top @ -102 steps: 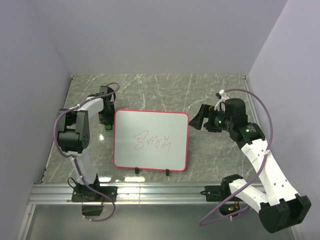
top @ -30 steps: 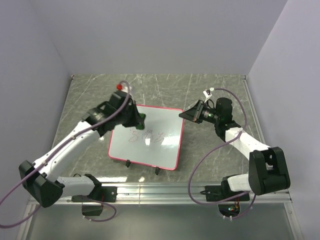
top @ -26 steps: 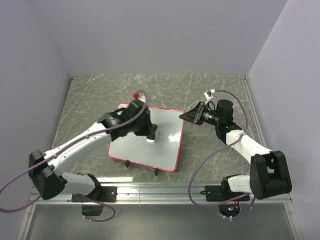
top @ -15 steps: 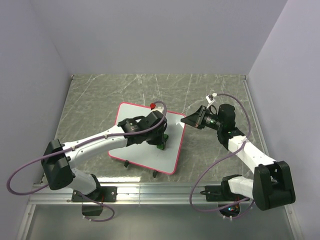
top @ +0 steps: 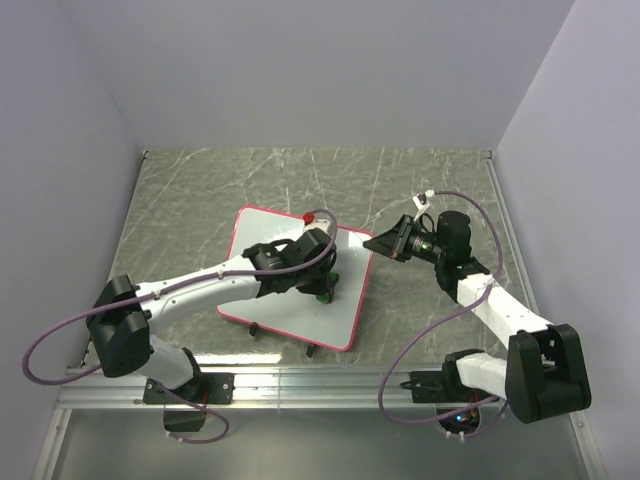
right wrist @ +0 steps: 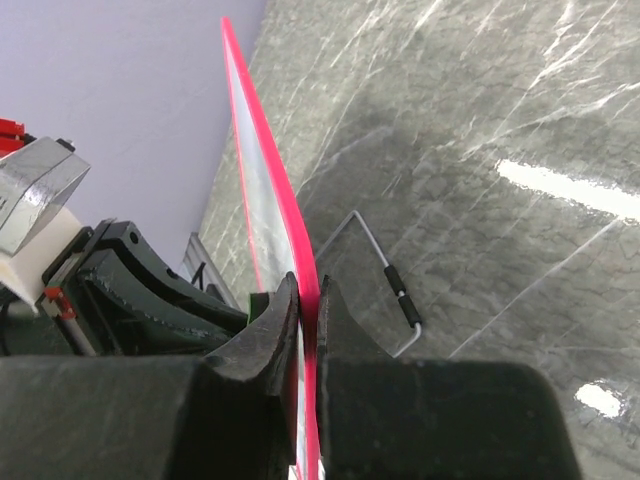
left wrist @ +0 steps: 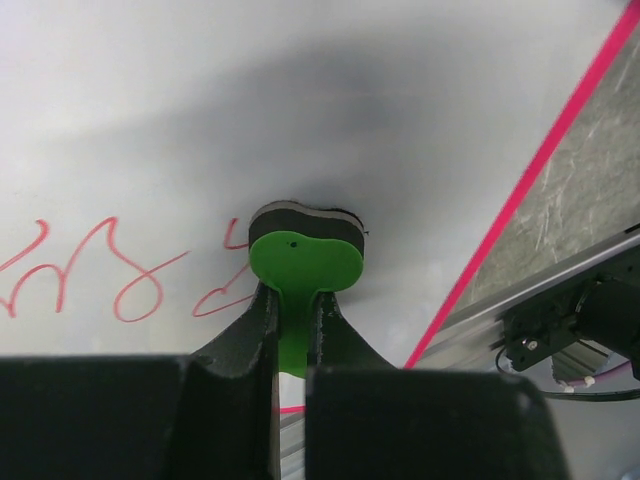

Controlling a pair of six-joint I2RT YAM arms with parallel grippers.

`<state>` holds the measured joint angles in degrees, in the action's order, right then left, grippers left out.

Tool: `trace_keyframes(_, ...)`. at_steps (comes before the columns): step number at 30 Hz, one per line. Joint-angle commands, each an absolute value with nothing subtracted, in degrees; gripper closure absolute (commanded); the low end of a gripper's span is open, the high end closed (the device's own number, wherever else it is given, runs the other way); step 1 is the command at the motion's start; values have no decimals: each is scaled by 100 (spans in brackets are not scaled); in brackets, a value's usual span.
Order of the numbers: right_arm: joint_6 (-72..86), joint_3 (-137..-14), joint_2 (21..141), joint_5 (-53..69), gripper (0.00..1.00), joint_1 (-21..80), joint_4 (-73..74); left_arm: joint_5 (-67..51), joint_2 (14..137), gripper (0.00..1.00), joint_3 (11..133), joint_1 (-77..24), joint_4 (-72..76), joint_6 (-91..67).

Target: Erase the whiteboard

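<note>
The whiteboard point(top: 338, 318), white with a red-pink frame, lies tilted in the middle of the table. My left gripper point(top: 323, 283) reaches across it and is shut on the tab of a green eraser point(left wrist: 300, 255), whose dark pad rests on the board point(left wrist: 200, 100). Red scribbles point(left wrist: 110, 285) show just left of the eraser. My right gripper point(top: 378, 243) is shut on the board's right edge; in the right wrist view its jaws pinch the red frame point(right wrist: 255, 150). The left arm hides the board's middle in the top view.
Two black clips point(top: 253, 328) sit on the board's near edge. A bent wire stand point(right wrist: 385, 270) lies on the marble table point(top: 430, 190) beside the board's edge. An aluminium rail point(top: 320, 385) runs along the near edge, with walls on three sides.
The left gripper has swept the eraser rightward and nearer across the board. The board has turned a little, and the right gripper has closed on its right edge.
</note>
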<state>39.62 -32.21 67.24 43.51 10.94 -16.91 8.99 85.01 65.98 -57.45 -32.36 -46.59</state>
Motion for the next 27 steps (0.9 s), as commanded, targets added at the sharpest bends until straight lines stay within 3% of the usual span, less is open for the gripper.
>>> trace_keyframes(1, 3630, -3199, 6715, 3885, 100, 1072, -1274, 1380, 8298, 100, 6110, -5459, -3410, -4570)
trace_keyframes(11, 3603, -3296, 6952, 3893, 100, 1063, -1362, 1328, 7374, 100, 5063, -4887, -3533, -4509)
trace_keyframes(15, 3656, -3357, 7049, 3911, 100, 1072, -1424, 749, 7374, 100, 4782, -5017, -3157, -4413)
trace_keyframes(21, 3665, -3366, 7066, 3815, 100, 1063, -1424, 501, 8366, 100, 5754, -6071, -3182, -4166)
trace_keyframes(27, 3656, -3375, 7066, 3806, 100, 1072, -1415, 246, 9017, 100, 6521, -6390, -3058, -4166)
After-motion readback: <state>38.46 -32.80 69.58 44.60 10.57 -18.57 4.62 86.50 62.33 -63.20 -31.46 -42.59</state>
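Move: The green eraser is already in the left gripper with its pad on the tilted whiteboard. The red writing is centred roughly 7 cm to this gripper's left, 3 cm farther out and 6 cm below. The board's bottom right corner is about 13 cm back and 5 cm right; the right gripper is some 10 cm ahead and 10 cm right. From the right gripper, the writing lies about 15 cm left, 7 cm back and 7 cm lower. Sweep the left gripper about 8 cm left with the green eraser's pad on the board, over the red writing, then reverse and draw it back towards the board's bottom right corner, ending some 5 cm nearer the base and 3 cm lower. Swing the wrist slightly counter-clockwise on the way out, then about 20 degrees clockwise on the return. Keep the right gripper in place, still pinching the board's right edge near its far corner. ##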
